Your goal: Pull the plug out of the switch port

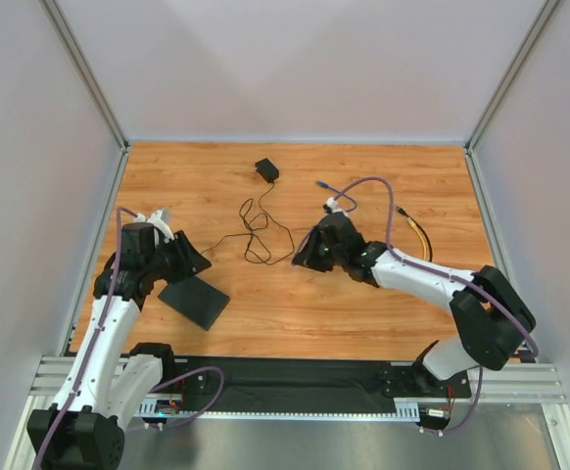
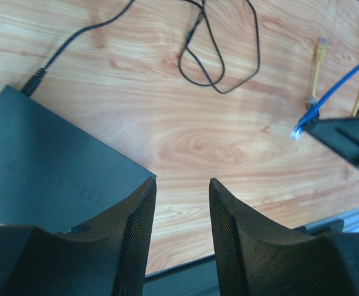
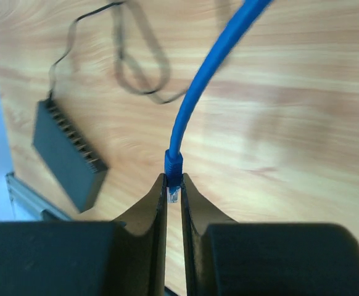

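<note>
The switch [image 1: 195, 301] is a flat black box lying on the wooden table at the left, and a thin black lead is still plugged into its far corner [image 2: 34, 79]. My left gripper [image 2: 182, 194] stands open high above the switch's far corner, with nothing between its fingers. My right gripper [image 3: 174, 192] is shut on the blue plug [image 3: 174, 168], which it holds well clear of the switch [image 3: 65, 154]. The plug's blue cable [image 3: 210, 74] arcs up and away. In the left wrist view the plug [image 2: 300, 128] hangs free in the air at the right gripper's tips.
A small black adapter block [image 1: 266, 169] lies at the back, and its thin lead [image 1: 258, 230] loops across mid-table. A yellow cable [image 1: 417, 232] lies at the right. Grey walls enclose three sides. The arm bases stand on a black rail [image 1: 295, 377] along the near edge.
</note>
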Robot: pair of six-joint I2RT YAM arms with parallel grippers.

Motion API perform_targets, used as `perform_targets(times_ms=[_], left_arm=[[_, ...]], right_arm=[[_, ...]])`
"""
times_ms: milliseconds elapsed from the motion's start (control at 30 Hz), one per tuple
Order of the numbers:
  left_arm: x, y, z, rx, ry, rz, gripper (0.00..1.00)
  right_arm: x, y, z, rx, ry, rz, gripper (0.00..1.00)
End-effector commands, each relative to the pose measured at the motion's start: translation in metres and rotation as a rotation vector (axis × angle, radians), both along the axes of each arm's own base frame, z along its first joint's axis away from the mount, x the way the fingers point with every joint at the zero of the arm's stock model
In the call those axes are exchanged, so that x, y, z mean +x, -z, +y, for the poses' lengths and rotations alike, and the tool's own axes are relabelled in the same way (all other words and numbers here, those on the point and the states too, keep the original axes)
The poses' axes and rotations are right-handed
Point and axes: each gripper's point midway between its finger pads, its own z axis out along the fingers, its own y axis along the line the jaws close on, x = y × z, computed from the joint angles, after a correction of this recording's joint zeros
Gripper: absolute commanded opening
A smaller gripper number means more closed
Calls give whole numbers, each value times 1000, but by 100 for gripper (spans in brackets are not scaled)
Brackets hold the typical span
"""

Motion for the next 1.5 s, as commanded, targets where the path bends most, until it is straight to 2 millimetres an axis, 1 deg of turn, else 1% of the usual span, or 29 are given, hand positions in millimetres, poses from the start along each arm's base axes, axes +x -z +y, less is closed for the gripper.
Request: perform_targets(times_ms=[0, 67, 100, 167, 200, 267, 300, 333, 433, 500, 567, 633, 667, 700, 767, 833, 933, 1000, 1033, 1067, 1133, 1167, 1200, 1233, 1300, 1333, 1400, 1433, 1467], left_arm=[[-1, -8, -18, -79, 75, -43, 48], [-1, -9, -21, -98, 82, -49, 48], [-1, -10, -22, -102, 85, -51, 48], [-1, -11, -23, -106, 92, -52, 48], [-1, -13, -23, -105, 91, -56, 48], [0, -16, -22, -100, 85, -60, 48], [0, -16, -21, -94, 79, -54, 48], [0, -19, -19, -90, 71, -59, 48], [0, -21, -11, -62, 17, -48, 47], [-3, -18, -5, -41, -24, -24, 47], [-4, -15, 8, -2, -106, -3, 47], [-11, -7, 18, 10, -196, 57, 47], [-12, -3, 28, 42, -257, 72, 47], [-17, 3, 31, 36, -299, 111, 47], [-22, 9, 36, 45, -344, 138, 46], [-28, 17, 38, 38, -378, 169, 46], [-35, 26, 45, 55, -428, 197, 46], [-41, 28, 46, 53, -450, 216, 46], [-43, 29, 53, 75, -481, 206, 47], [-45, 29, 55, 78, -503, 207, 47], [-53, 30, 63, 102, -548, 210, 47], [-58, 32, 66, 103, -574, 229, 47], [-61, 32, 68, 103, -597, 229, 47], [-63, 31, 72, 104, -627, 221, 47], [-69, 32, 74, 96, -662, 234, 47], [-72, 33, 76, 97, -680, 231, 47], [-76, 35, 77, 85, -712, 245, 47], [-79, 40, 78, 83, -726, 251, 50], [-82, 43, 78, 75, -739, 264, 53]], right_arm=[[8, 8, -57, -76, 18, 8, 0], [6, 16, -79, -95, 48, 42, 0], [12, 17, -94, -95, 94, 51, 0], [12, 17, -108, -91, 135, 57, 0], [11, 23, -115, -87, 170, 81, 1], [9, 30, -122, -89, 215, 115, 0], [4, 39, -125, -85, 247, 148, 0], [7, 42, -123, -63, 263, 142, 0], [4, 65, -131, -62, 317, 193, 1], [4, 74, -134, -86, 329, 212, 3], [4, 84, -138, -122, 325, 221, 9], [4, 89, -142, -158, 314, 214, 15], [3, 90, -143, -169, 306, 211, 18], [5, 90, -145, -185, 305, 200, 28], [3, 85, -149, -217, 273, 165, 39], [1, 76, -153, -243, 259, 133, 56], [0, 58, -154, -285, 228, 56, 62], [-4, 45, -141, -281, 164, 4, 64], [-6, 37, -135, -272, 149, -18, 66], [-12, 32, -122, -267, 104, -40, 66], [-10, 14, -99, -232, 49, -108, 66], [-17, 8, -77, -207, -15, -138, 67], [-17, -7, -56, -163, -87, -188, 66], [-15, -13, -31, -105, -157, -217, 66], [-22, -24, 5, -29, -288, -213, 65], [-11, -31, 29, 2, -330, -213, 64], [-10, -40, 57, 54, -420, -204, 63], [0, -48, 78, 73, -449, -224, 63], [-1, -50, 90, 88, -481, -229, 63]])
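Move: Still pinching the blue cable's plug, the right hand is to put it down on bare wood about 14 cm to its right, 1 cm back and 9 cm below. Some 35 cm to this hand's right and 10 cm farther out lies the yellow-and-black cable bundle; the adapter cord's loops are roughly 12 cm ahead and 6 cm left, the switch 26 cm left and 8 cm back. From the empty left hand the switch is about 5 cm left, 3 cm back, 14 cm down. Carrying the blue plug right about 14 cm and down 8 cm, towards the cable bundle, the right hand opens its fingers just above the wood, lets go, then rises about 9 cm while sweeping back left some 18 cm towards the switch, fingers wide. The left hand, after a slight dip right, swings left and back, sinking a little and turning some 35 degrees counter-clockwise, still half open. ##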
